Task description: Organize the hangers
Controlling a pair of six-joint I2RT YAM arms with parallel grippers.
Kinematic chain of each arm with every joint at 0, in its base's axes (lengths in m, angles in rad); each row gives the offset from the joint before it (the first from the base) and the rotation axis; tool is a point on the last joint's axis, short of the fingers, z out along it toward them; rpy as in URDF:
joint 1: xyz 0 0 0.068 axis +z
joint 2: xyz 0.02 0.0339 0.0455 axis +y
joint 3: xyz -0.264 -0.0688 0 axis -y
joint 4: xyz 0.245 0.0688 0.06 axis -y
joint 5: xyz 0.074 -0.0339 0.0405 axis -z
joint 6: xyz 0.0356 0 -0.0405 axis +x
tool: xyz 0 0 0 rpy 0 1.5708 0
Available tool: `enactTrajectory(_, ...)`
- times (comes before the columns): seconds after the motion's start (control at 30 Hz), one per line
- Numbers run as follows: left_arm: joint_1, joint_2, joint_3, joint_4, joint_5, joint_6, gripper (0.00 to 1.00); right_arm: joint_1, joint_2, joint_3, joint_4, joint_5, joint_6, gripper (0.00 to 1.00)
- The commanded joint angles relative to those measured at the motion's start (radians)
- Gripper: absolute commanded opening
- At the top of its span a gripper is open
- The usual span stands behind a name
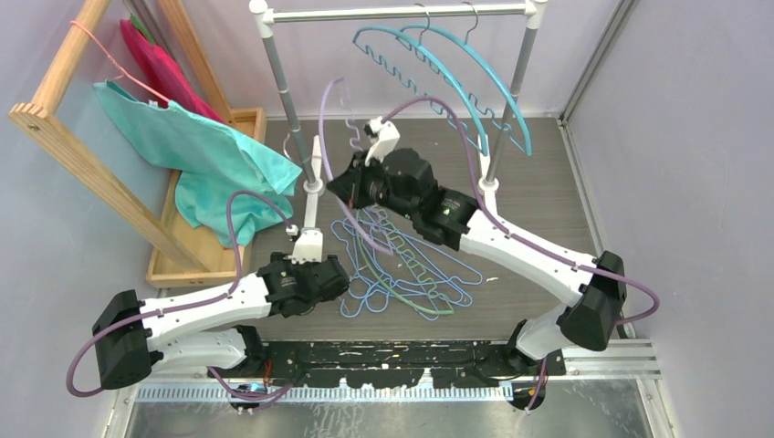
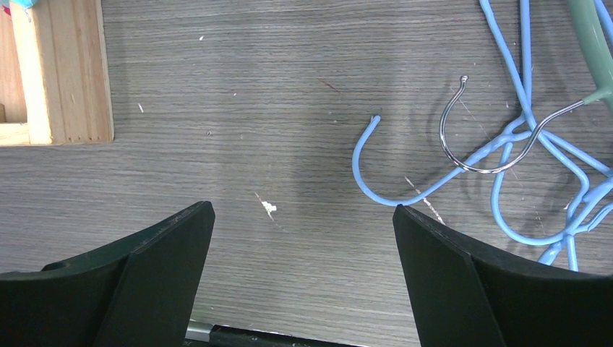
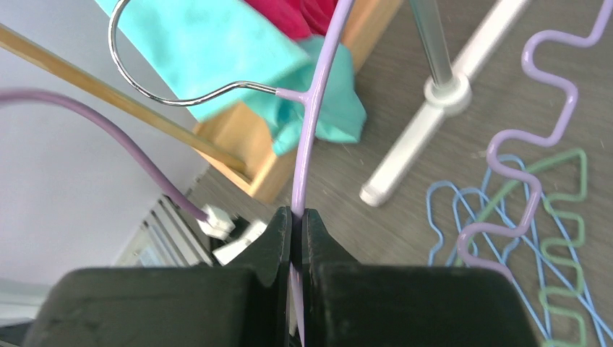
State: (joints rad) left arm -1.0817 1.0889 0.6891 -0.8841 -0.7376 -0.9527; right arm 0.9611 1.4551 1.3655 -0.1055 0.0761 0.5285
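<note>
My right gripper (image 3: 297, 213) is shut on the arched rim of a purple hanger (image 3: 314, 123), just below its metal hook (image 3: 119, 58). The zigzag bar (image 3: 520, 144) trails off to the right. From above, this purple hanger (image 1: 322, 137) is lifted over the table beside the rack's left pole, with the right gripper (image 1: 336, 190) on it. Two teal hangers (image 1: 429, 55) hang on the rail (image 1: 392, 13). Several light-blue and green hangers (image 1: 402, 274) lie tangled on the table. My left gripper (image 2: 303, 217) is open and empty over bare table, left of a blue hanger hook (image 2: 361, 170).
A wooden frame (image 1: 73, 155) at the back left carries a teal garment (image 1: 210, 155) on a pink hanger. The rack's white left foot (image 1: 313, 187) and right pole (image 1: 511, 91) stand mid-table. Grey walls close in on both sides.
</note>
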Motion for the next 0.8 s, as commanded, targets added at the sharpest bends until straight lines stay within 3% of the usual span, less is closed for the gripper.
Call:
enactTrajectory(0.0,0.0,-0.014,0.054,-0.014,-0.056,0.004,0.98,-0.064,0.029,0.172,0.129,-0.093,0.017,0.01)
enactTrajectory(0.33,0.0,-0.027,0.058,-0.043,-0.071,0.006,0.98,-0.125,0.205,0.46,0.201,-0.291,0.116,0.01)
enactTrajectory(0.77,0.0,-0.057,0.039,-0.055,-0.079,0.007,0.98,-0.16,0.345,0.618,0.354,-0.229,0.266,0.01)
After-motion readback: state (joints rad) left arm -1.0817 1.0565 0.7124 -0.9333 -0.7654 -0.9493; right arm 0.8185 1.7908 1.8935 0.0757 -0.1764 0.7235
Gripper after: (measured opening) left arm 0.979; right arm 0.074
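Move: The purple hanger is already pinched in the right fingers, its hook up. The left part of the rack's rail, where it is being taken, lies about 11 cm ahead of the right hand, nearly level sideways and some 27 cm above. The two light-blue hangers hang about 16 cm to this hand's right, 11 ahead and 13 above. From the left hand, that rail part is roughly 21 cm ahead, 7 right and 50 up. The purple hanger is carried up about 14 cm by the right arm, and also forward and to the left, towards the rail's left part beside the left post. The rise is quick at first, then eases, while the wrist rolls some 25 degrees so the fingers swing from pointing slightly down to slightly up. The grip stays shut on the hanger. ##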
